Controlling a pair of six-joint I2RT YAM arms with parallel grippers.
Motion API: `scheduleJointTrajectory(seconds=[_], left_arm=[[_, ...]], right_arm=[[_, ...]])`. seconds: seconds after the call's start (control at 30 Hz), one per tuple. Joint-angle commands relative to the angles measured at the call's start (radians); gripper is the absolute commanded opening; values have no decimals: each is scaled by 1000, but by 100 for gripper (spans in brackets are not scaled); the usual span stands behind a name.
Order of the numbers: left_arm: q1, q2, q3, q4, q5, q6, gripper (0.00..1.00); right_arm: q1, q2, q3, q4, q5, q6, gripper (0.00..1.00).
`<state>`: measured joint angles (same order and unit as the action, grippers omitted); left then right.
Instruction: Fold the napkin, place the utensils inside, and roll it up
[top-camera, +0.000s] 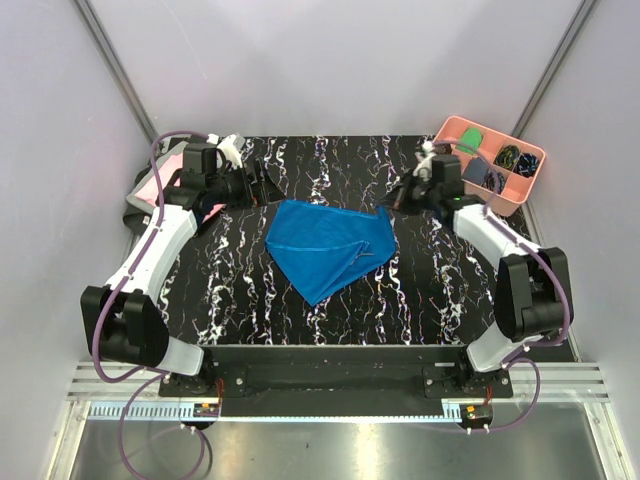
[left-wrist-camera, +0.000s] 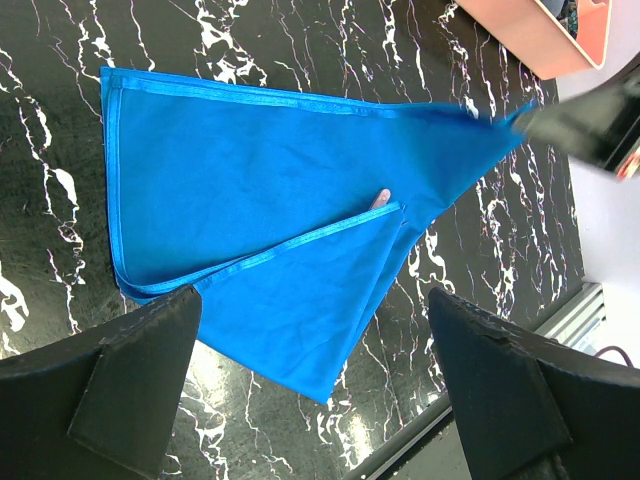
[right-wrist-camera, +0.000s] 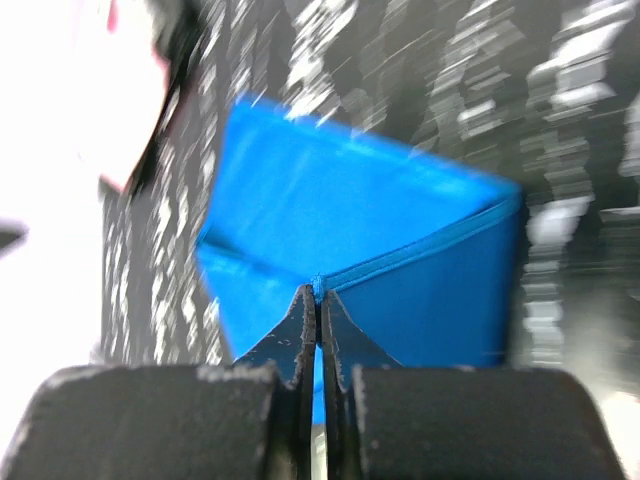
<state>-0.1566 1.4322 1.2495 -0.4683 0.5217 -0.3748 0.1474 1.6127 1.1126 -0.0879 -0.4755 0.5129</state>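
Note:
The blue napkin lies loosely folded into a rough triangle in the middle of the black marbled table. My right gripper is at the napkin's far right corner. In the right wrist view the right gripper is shut on the hemmed corner of the napkin, and that view is blurred. My left gripper hovers off the napkin's far left corner. In the left wrist view the left gripper is wide open and empty above the napkin. A small pinkish tip peeks from under a fold. The utensils are out of view but for this tip.
A pink compartment tray with small dark and green bundles stands at the back right, and its corner shows in the left wrist view. A pink garment lies on the table at the back left. White walls close in on both sides.

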Motion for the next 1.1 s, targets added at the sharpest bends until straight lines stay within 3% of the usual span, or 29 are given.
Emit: scheduleJointTrajectory(seconds=[0.0, 0.43, 1.07], left_arm=[[-6, -27, 4, 53, 32, -7, 99], [-11, -36, 2, 51, 32, -6, 99], [-20, -35, 1, 51, 21, -4, 99]], right_arm=[[128, -14, 6, 43, -49, 51, 0], [386, 21, -25, 126, -87, 93, 0], [564, 182, -50, 122, -83, -34, 0]])
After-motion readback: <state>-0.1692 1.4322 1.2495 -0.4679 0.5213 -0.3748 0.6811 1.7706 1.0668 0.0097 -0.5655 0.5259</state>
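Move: The right hand, some 15 cm above the table, still pinches the napkin's right corner, bound for the napkin's near corner, about 21 cm back and 20 cm to its left. A utensil handle peeks from the folded cloth roughly 7 cm back and 5 cm left; the napkin's far-left corner is about 9 cm ahead and 28 cm left. From the left hand, the near corner lies about 21 cm back and 12 cm right. Leftward and back, the right hand carries the pinched corner across the napkin and over the utensils towards its near corner, some 20 cm left and 15 cm back. The sweep starts fast and nearly level, then slows and sinks about 6 cm while the wrist swings some 35 degrees counter-clockwise; the fingers stay shut on the cloth. ##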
